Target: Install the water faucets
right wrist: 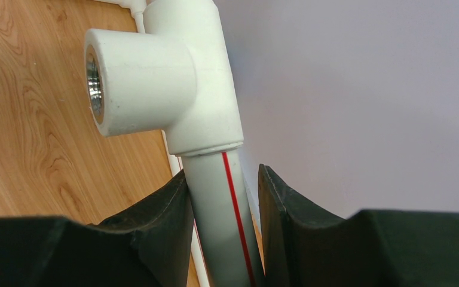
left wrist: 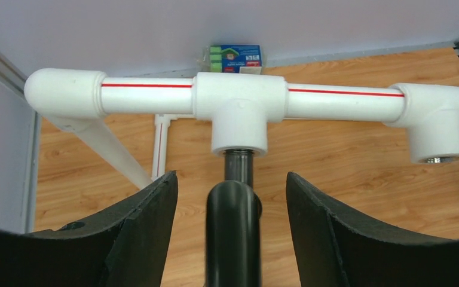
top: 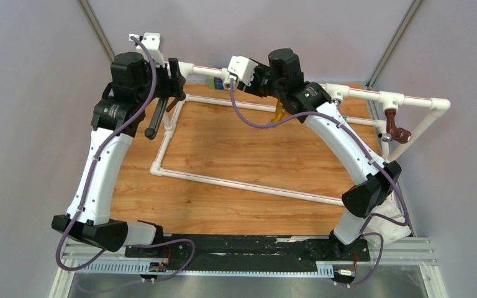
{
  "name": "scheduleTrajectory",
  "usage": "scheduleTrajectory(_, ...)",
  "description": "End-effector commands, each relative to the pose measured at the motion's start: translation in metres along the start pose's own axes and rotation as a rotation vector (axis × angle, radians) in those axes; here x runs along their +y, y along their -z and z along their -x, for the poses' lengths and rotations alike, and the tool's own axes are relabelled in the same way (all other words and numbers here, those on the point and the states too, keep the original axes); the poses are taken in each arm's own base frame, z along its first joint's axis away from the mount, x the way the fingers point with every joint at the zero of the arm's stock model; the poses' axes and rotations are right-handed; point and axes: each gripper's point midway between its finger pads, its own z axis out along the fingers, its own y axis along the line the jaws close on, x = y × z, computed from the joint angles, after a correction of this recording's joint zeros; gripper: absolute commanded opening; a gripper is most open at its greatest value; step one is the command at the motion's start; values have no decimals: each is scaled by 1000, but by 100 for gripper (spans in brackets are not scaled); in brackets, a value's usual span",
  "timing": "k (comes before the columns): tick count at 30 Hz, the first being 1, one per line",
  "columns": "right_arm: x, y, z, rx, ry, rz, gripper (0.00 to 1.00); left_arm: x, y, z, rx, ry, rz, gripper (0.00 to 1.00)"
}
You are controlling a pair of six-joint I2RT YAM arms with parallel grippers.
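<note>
The long black water faucet (left wrist: 233, 230) has its threaded end set in the downward socket of a white tee (left wrist: 239, 98) on the pipe frame. In the top view the faucet (top: 157, 117) hangs slanting from the frame's back rail. My left gripper (left wrist: 231, 179) is open, with a finger on each side of the faucet body and a gap to both. My right gripper (right wrist: 222, 173) is shut on the red-striped white pipe (right wrist: 218, 197) just below another tee (right wrist: 173, 78), whose threaded socket (right wrist: 94, 84) holds nothing. From above, the right gripper (top: 262, 79) sits on the back rail.
The white pipe frame (top: 242, 183) lies on the wooden board. An orange tap (top: 278, 113) hangs under the right wrist, and a brown tap (top: 399, 129) with a chrome one (top: 385, 135) is on the right rail. A green-blue box (left wrist: 236, 58) stands at the back wall.
</note>
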Motion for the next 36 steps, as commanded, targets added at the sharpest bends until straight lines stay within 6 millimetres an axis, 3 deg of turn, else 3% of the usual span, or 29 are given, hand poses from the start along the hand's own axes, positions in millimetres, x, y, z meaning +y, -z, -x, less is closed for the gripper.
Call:
scheduleTrajectory(1, 53, -24, 12, -52, -108, 140, 8, 2, 2, 2, -7, 77, -61, 70)
scheduleTrajectory(7, 54, -24, 13, -55, -107, 141, 8, -19, 9, -1, -22, 62, -225, 49)
scheduleTrajectory(13, 53, -24, 14, -58, -109, 140, 8, -20, 8, -7, 24, 10, -239, 34)
scheduleTrajectory(15, 53, -25, 14, -59, -110, 141, 8, -22, 8, -8, 29, -27, -258, 24)
scheduleTrajectory(18, 52, -25, 16, -64, -111, 140, 7, -23, 6, -12, 53, -88, -257, 1)
scheduleTrajectory(22, 51, -24, 19, -74, -113, 142, 7, -33, 5, -13, 68, -234, -216, 0)
scheduleTrajectory(29, 54, -25, 23, -83, -111, 152, 7, -68, 6, -22, 83, -449, -245, 0)
scheduleTrajectory(36, 57, -29, 25, -87, -113, 159, 7, -113, -3, -53, 154, -558, -297, 0)
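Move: The black faucet, already hanging by its threaded neck from the leftmost pipe tee, has its shaft between the left hand's open fingers, about 1 cm below the hand point. That tee is some 8 cm ahead, 2 cm right and 2 cm up; the corner elbow is about 9 cm ahead and 10 cm left, the second tee about 6 cm ahead and 17 cm right, both some 2 cm up. From the right hand the faucet is roughly 24 cm left, 3 cm back and 3 cm lower. The left hand sinks about 1 cm around the black faucet and closes its two fingers on the shaft, then keeps that grip and rolls some 30 degrees clockwise as seen from behind the hand, turning the faucet in the tee while swinging about 2 cm to the right and slightly down. The right hand stays in place, still pinching the white pipe just beyond the second tee and holding the frame against the turn. ##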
